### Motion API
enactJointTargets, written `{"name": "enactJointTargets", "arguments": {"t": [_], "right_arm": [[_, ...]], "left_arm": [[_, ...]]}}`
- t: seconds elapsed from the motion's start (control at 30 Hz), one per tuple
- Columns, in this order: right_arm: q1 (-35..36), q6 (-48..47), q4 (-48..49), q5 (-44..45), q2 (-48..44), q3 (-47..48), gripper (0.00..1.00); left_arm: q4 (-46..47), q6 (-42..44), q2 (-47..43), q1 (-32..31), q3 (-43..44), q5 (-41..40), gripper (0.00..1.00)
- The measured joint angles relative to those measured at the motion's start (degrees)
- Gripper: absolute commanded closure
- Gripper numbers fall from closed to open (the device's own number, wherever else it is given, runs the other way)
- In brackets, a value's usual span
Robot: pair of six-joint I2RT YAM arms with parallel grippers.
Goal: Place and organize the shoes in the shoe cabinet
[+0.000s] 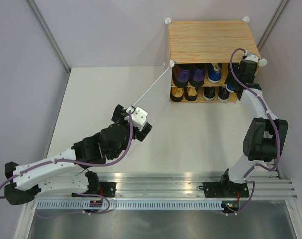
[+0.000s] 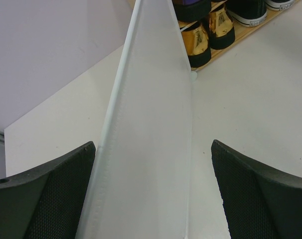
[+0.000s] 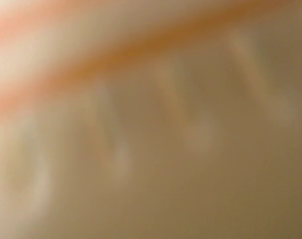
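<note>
The shoe cabinet (image 1: 211,40) stands at the back right with its white door (image 1: 153,84) swung out to the left. Purple shoes (image 1: 188,74) and blue sneakers (image 1: 214,73) fill the upper shelf; gold shoes (image 1: 185,93) and black shoes (image 1: 216,93) sit below. My left gripper (image 1: 133,119) is open at the door's free edge. In the left wrist view the door (image 2: 146,149) runs between the spread fingers (image 2: 51,199), close against the left one. My right gripper (image 1: 246,64) holds a blue sneaker at the upper shelf's right end; its wrist view is only blurred wood (image 3: 151,149).
Grey walls close in the table (image 1: 111,94) on the left, back and right. The cabinet's right side stands near the right wall. A metal rail (image 1: 156,181) with both arm bases runs along the near edge. Gold shoes (image 2: 198,42) and black shoes (image 2: 248,12) show past the door.
</note>
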Motion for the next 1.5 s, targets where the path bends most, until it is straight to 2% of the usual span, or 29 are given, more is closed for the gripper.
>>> {"name": "enactJointTargets", "arguments": {"t": [0.53,0.7,0.9,0.93,1.0,1.1,1.3,1.5], "right_arm": [[-0.3,0.3,7.5,-1.2,2.1,0.3,0.99],[-0.5,0.7,9.1,-1.4,2.6,0.3,0.93],[-0.6,1.1,9.9,-1.5,3.2,0.9,0.75],[-0.6,1.2,9.9,-1.5,3.2,0.9,0.60],[-0.6,1.3,10.0,-1.6,3.3,0.9,0.38],[-0.6,1.4,10.1,-1.6,3.3,0.9,0.27],[-0.6,1.8,11.1,-1.4,3.3,0.9,0.15],[-0.6,2.3,11.3,-1.3,3.4,0.8,0.15]], "left_arm": [[0.0,0.0,1.6,0.0,0.0,0.0,0.00],[0.0,0.0,1.6,0.0,0.0,0.1,0.01],[0.0,0.0,1.6,0.0,0.0,0.1,0.00],[0.0,0.0,1.7,0.0,0.0,0.1,0.00],[0.0,0.0,1.8,0.0,0.0,0.1,0.00],[0.0,0.0,2.1,0.0,0.0,0.1,0.00],[0.0,0.0,2.3,0.0,0.0,0.1,0.00],[0.0,0.0,2.3,0.0,0.0,0.1,0.01]]}}
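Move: Already under the cabinet roof's front edge, the right hand holds the second blue shoe by its heel end. The shoe's spot at the right end of the upper shelf is about 9 cm ahead, 2 cm left and 5 cm below. The first blue shoe lies some 12 cm ahead and 11 cm left; the nearer purple shoe 12 cm ahead and 20 cm left. From the left hand that spot is roughly 35 cm ahead and 48 cm right. Pushing the held blue shoe deeper onto the upper shelf, beside the first blue one, the right hand eases forward about 4 cm, slowing as it goes. It rises some 2 cm while the wrist tips the fingers up by about 10 degrees, then the fingers open part-way near the end to release the heel. ##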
